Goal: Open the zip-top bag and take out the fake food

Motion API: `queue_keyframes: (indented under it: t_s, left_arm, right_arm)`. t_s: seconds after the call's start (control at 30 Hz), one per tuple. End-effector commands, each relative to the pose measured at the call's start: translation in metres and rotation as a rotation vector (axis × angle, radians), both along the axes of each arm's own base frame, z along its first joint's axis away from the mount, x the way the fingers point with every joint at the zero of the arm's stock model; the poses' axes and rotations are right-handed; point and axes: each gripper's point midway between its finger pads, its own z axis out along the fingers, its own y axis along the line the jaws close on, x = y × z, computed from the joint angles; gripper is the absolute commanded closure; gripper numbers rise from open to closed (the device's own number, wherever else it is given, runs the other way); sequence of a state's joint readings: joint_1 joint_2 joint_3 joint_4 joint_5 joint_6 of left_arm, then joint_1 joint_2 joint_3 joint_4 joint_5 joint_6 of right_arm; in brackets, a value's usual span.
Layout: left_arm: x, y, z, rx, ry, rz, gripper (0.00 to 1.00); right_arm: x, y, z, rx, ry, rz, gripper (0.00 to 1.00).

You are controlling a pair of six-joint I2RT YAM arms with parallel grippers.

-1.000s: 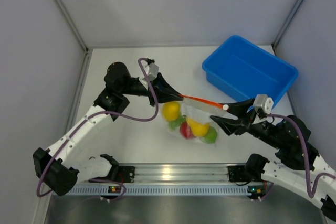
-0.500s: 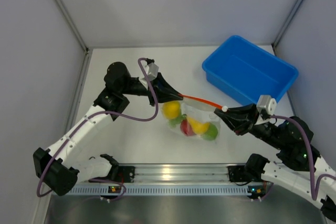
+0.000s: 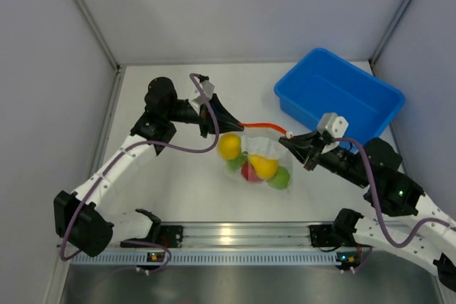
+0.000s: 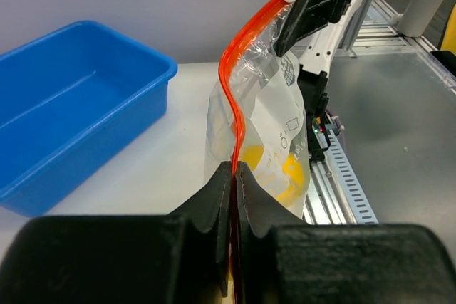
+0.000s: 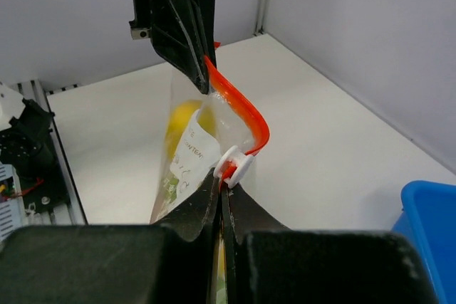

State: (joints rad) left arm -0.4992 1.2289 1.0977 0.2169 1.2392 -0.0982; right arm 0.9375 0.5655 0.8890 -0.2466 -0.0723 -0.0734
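Note:
The clear zip-top bag [image 3: 260, 149] hangs between my two grippers by its orange-red zip strip [image 3: 265, 127], which bows upward. My left gripper [image 3: 235, 124] is shut on the strip's left end [image 4: 234, 167]. My right gripper [image 3: 288, 142] is shut on the right end, just below the white slider [image 5: 237, 165]. The fake food sits low in the bag: a yellow piece [image 3: 229, 146], a second yellow piece [image 3: 263, 166], a red one [image 3: 249, 172] and two green ones [image 3: 280, 177]. In the wrist views the bag [image 4: 278, 126] [image 5: 189, 147] shows yellow through the plastic.
A blue plastic bin [image 3: 338, 97] stands at the back right, close behind my right arm, and shows in both wrist views [image 4: 64, 105] [image 5: 431, 226]. A metal rail [image 3: 235, 233] runs along the near edge. Grey walls close in the left, back and right.
My right gripper went from open to shut on the strip's right end and moved left toward the left gripper. The strip went from straight to bowed. The bag bunched up between them.

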Motion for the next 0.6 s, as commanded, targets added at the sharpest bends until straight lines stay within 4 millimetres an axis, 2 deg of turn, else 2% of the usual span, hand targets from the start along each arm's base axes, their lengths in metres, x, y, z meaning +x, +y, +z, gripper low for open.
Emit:
queue_keyframes:
  t_s: [0.0,0.1,0.13,0.17,0.3,0.37,0.4,0.43,0.5,0.57]
  left_arm:
    - [0.011,0.009,0.003,-0.015,-0.069,-0.026,0.90]
    - [0.022,0.013,-0.005,-0.001,-0.033,-0.011,0.71]
    - [0.025,0.014,-0.008,0.003,-0.024,-0.010,0.55]
    - [0.026,0.014,-0.008,0.005,-0.018,-0.005,0.47]
    - [0.043,0.010,-0.003,-0.009,-0.038,0.108,0.20]
    - [0.037,0.003,0.004,-0.018,-0.067,0.065,0.20]
    - [0.027,-0.006,0.007,-0.022,-0.081,0.015,0.11]
    - [0.025,-0.012,0.016,-0.032,-0.102,-0.016,0.11]
    - [0.010,-0.029,0.018,-0.037,-0.110,-0.093,0.12]
    - [-0.003,-0.037,0.026,-0.048,-0.130,-0.153,0.15]
  right_arm:
    - [0.015,0.010,0.003,-0.078,-0.017,-0.025,1.00]
    - [0.022,0.024,-0.006,-0.118,-0.012,-0.004,1.00]
    - [0.022,0.029,-0.007,-0.123,-0.015,0.012,1.00]
    - [0.025,0.033,-0.013,-0.139,-0.007,0.015,1.00]
    - [0.028,0.041,-0.022,-0.196,-0.002,0.039,1.00]
    - [0.027,0.044,-0.025,-0.217,-0.001,0.057,1.00]
    - [0.026,0.045,-0.026,-0.225,-0.005,0.067,1.00]
    - [0.026,0.046,-0.031,-0.245,0.005,0.073,1.00]
    - [0.027,0.045,-0.031,-0.258,0.008,0.068,1.00]
    - [0.027,0.045,-0.033,-0.272,0.014,0.071,1.00]
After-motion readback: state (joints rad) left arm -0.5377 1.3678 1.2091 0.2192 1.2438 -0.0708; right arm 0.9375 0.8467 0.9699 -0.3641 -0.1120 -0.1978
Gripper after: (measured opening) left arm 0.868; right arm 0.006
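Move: The left gripper still pinches the left end of the red zip strip. The white slider, shut in the right gripper, lies about 10 cm to its right, 3 cm back and nearly level; the yellow food in the bag is some 3 cm to its left, 1 cm back and 8 cm below. From the right gripper, the pinched strip end is about 10 cm left and 3 cm ahead, and the green food roughly 4 cm back, 1 cm left and 12 cm below. Open the left gripper wide to let go of the strip end, carrying it forward about 4 cm and slightly down, then swing it back up and to the right towards the slider. Meanwhile keep the right fingers shut on the slider and bring it down some 7 cm, left and forward towards the left hand, tipping its fingers down about 20 degrees. ##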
